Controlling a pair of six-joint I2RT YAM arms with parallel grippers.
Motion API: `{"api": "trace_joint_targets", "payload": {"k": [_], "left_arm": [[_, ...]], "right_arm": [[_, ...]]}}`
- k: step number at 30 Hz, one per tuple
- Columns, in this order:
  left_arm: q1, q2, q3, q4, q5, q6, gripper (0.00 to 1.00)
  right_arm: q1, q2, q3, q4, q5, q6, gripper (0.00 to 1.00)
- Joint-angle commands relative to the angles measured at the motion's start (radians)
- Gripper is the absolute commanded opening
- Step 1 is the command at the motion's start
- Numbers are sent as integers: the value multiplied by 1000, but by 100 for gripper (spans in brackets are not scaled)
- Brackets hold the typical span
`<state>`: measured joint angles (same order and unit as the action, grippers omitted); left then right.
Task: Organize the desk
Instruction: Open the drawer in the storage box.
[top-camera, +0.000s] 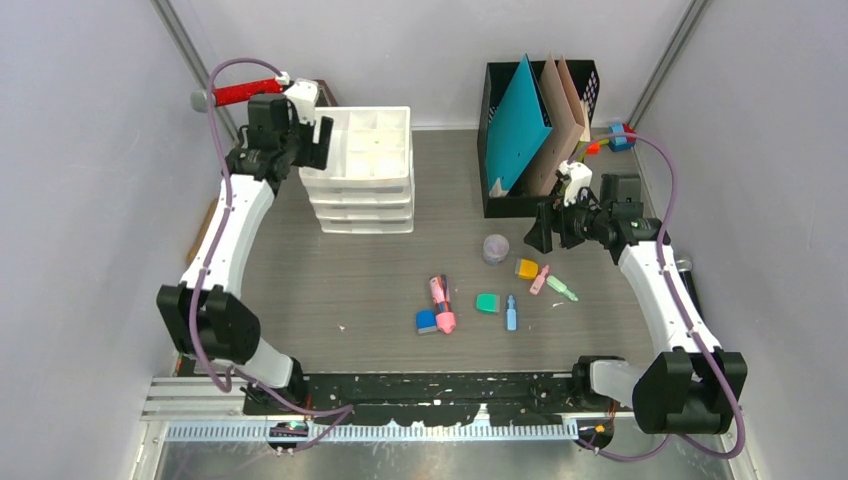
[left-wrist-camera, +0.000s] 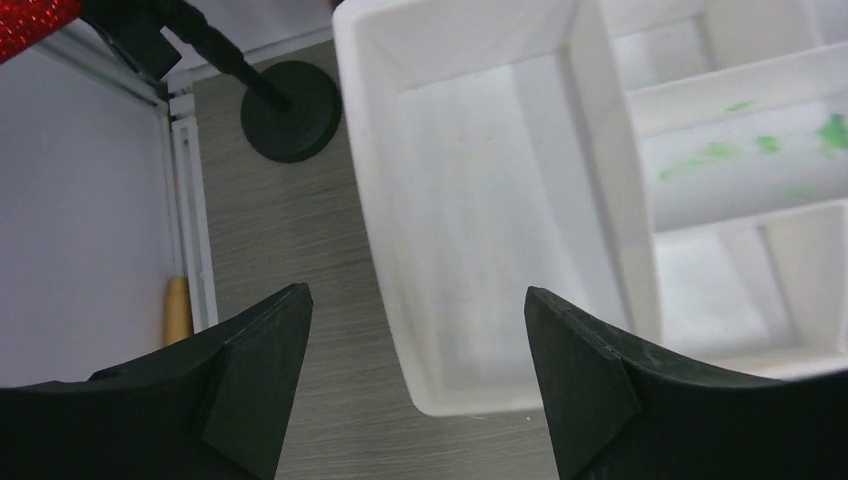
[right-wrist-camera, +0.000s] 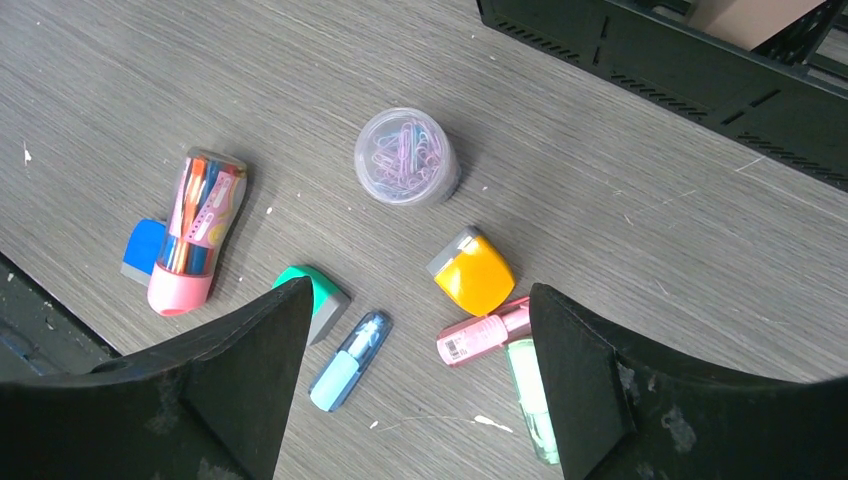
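Note:
The desk (top-camera: 370, 270) is a grey wood-grain top. Scattered across its middle are a clear jar of paper clips (right-wrist-camera: 406, 156), a yellow block (right-wrist-camera: 473, 272), a pink highlighter (right-wrist-camera: 483, 333), a pale green highlighter (right-wrist-camera: 530, 398), a blue highlighter (right-wrist-camera: 350, 359), a green block (right-wrist-camera: 320, 290), a pink pen case (right-wrist-camera: 192, 230) and a blue block (right-wrist-camera: 143, 250). My right gripper (right-wrist-camera: 420, 288) hangs open above them, holding nothing. My left gripper (left-wrist-camera: 415, 292) is open and empty over the left corner of the white tray stack (left-wrist-camera: 480, 200).
A white stack of divided trays (top-camera: 362, 170) stands at the back left. At the back right is a black file holder (top-camera: 540, 130) with teal and brown folders. A black round base (left-wrist-camera: 290, 110) sits by the left wall. A black rail (top-camera: 420, 388) runs along the near edge.

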<state>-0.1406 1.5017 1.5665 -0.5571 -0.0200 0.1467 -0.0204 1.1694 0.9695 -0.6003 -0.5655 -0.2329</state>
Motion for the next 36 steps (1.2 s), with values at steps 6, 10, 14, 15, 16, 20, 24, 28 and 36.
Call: {"api": "trace_joint_targets", "payload": {"k": [6, 10, 14, 15, 16, 20, 24, 28, 36], "left_arm": [[63, 170, 140, 64, 3, -44, 67], [71, 160, 73, 95, 15, -65, 56], [73, 101, -34, 140, 63, -103, 39], [74, 87, -54, 141, 72, -117, 38], [74, 74, -72, 136, 85, -130, 38], [75, 9, -134, 106, 138, -191, 38], [75, -61, -203, 83, 197, -243, 34], [74, -116, -252, 42, 247, -298, 27], [69, -224, -387, 17, 564, -389, 25]], "right_arm": [[5, -52, 2, 10, -9, -2, 85], [7, -50, 13, -18, -3, -21, 85], [12, -49, 8, -32, 0, -36, 85], [13, -48, 8, -32, 0, -36, 85], [14, -44, 8, -32, -2, -37, 85], [20, -37, 6, -30, -4, -37, 85], [20, -28, 2, -27, -4, -40, 85], [45, -21, 0, -24, -2, -41, 85], [136, 15, 43, 21, -34, 8, 85]]}}
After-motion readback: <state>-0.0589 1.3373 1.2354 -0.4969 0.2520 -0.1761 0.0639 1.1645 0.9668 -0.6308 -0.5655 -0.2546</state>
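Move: The storage box's middle lies about 8 cm to the left hand's right, 1 cm ahead and 14 cm below; its open top's left wall runs just below the spread fingers. The metronome stands behind it, some 13 cm straight ahead of the hand; the microphone stand's base is about 9 cm ahead and 10 cm left, the file rack 6 cm ahead and 35 cm right. From the right hand the box is about 32 cm left and 10 cm ahead. The storage box's left top wall is taken between the left fingers near its front corner, one finger inside the tray, one outside. The hand first reaches forward and left about 5 cm while sinking, then draws back some 10 cm and rightward, ending 6 cm lower, its left side rolled down about 25 degrees, fingers closing. Late on, the right hand drifts 2–3 cm left. ##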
